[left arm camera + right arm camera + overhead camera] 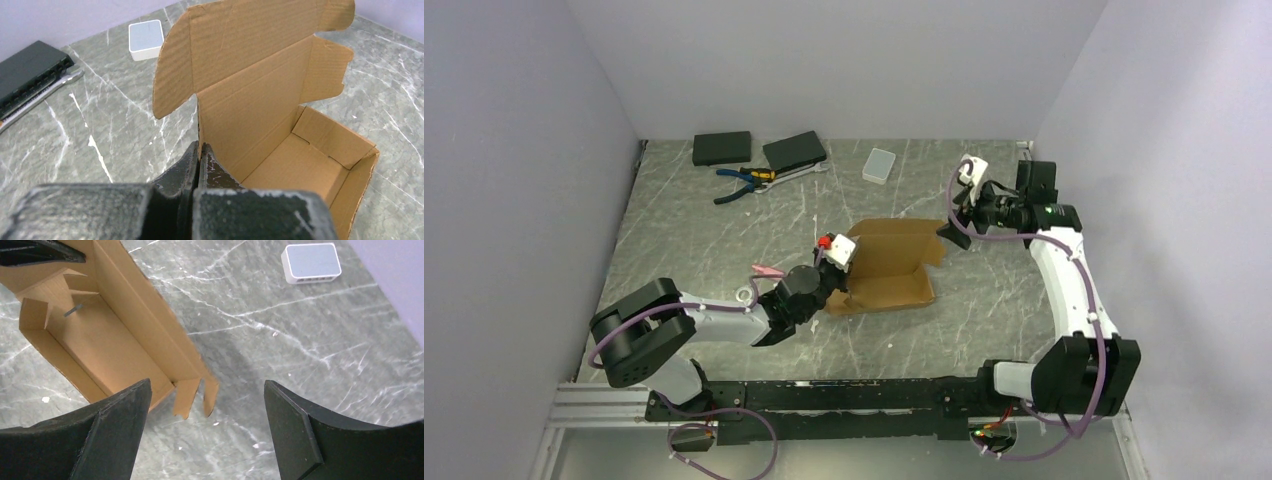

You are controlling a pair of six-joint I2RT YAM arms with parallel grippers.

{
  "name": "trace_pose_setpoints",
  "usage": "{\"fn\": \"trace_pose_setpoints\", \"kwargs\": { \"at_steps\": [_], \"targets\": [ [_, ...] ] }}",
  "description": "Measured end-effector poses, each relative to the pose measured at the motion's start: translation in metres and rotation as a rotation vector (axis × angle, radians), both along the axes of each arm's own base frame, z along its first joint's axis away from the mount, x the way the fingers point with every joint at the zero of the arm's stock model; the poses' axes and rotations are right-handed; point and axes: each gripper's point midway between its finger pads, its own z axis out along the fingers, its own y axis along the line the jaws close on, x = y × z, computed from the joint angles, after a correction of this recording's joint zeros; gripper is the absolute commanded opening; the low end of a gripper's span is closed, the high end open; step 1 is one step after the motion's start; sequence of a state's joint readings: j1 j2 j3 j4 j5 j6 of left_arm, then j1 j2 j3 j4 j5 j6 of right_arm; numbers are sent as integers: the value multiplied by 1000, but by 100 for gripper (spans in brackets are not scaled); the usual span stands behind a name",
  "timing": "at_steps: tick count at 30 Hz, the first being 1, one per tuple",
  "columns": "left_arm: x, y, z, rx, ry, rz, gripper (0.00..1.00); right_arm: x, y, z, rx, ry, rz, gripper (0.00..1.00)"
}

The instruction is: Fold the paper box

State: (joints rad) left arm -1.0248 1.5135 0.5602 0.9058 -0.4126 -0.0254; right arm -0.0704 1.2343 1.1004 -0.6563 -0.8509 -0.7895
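The paper box (889,265) is a brown cardboard mailer, partly formed, in the middle of the table. Its side walls stand up and its lid with rounded tabs is raised (260,100). My left gripper (837,274) is at the box's left side. In the left wrist view the left gripper (200,146) is shut at the left edge of the raised lid panel, one finger inside and one outside. My right gripper (944,232) hovers by the box's right end, not touching it. The right wrist view shows the right gripper (207,385) open above bare table, with the box (110,335) just left and its corner tabs in the gap.
Two flat black boxes (722,148) (794,151) lie at the back left, with pliers (742,183) in front of them. A small translucent white case (878,165) (311,263) sits behind the box. A pink scrap (767,270) lies by the left arm.
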Motion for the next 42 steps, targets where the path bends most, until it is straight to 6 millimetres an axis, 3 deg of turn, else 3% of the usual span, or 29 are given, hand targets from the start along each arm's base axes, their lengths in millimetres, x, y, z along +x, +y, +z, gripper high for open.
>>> {"fn": "trace_pose_setpoints", "kwargs": {
  "at_steps": [4,11,16,23,28,30,31,35,39,42],
  "targets": [
    [-1,-3,4,17,-30,-25,0,6,7,8,-32,7,69,85],
    [-3,-6,7,35,-61,-59,0,5,41,-9,-111,103,249,76],
    [-4,-6,6,46,-71,-73,0,-2,58,-24,-166,161,346,53],
    [-4,-6,6,45,-75,-78,1,-3,64,-31,-212,172,414,16],
    [-3,-5,5,45,-70,-74,20,-7,64,-33,-238,132,467,5],
    [-4,-3,4,50,-62,-70,33,-10,63,-32,-252,104,487,4],
    [-4,-2,4,53,-57,-70,45,-13,61,-30,-261,93,494,4],
    [-11,7,15,28,-16,-64,69,-16,59,-22,-291,48,505,4],
    [-27,27,40,-39,61,-48,77,-20,60,-23,-307,45,509,4],
    [-37,47,51,-97,131,-13,69,-27,62,-30,-316,66,519,4]
  ]
}}
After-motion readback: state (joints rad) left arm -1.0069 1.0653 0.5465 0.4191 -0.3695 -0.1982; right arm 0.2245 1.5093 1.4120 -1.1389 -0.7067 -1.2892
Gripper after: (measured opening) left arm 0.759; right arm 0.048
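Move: The right-hand stretch of the lid's top edge is roughly 6 cm to the open right hand's left, level with it front to back and some 3 cm below. The lid's end tabs hang about 3 cm left, 1 cm back and 8 cm down from that hand; the box tray lies around 12 cm left, 7 cm back and 19 cm below it. From the left hand, shut on the lid's left edge, that top-edge stretch is about 14 cm right, 3 cm ahead and 3 cm higher. The lid's top edge is taken over near its right end: the right hand goes about 6 cm left and sinks 3 cm, turning some 30 degrees counter-clockwise, pinches the edge, then draws back about 2 cm. The left hand keeps hold of the left edge until the right has nearly shut, then opens wide and leaves leftward, up and back. ##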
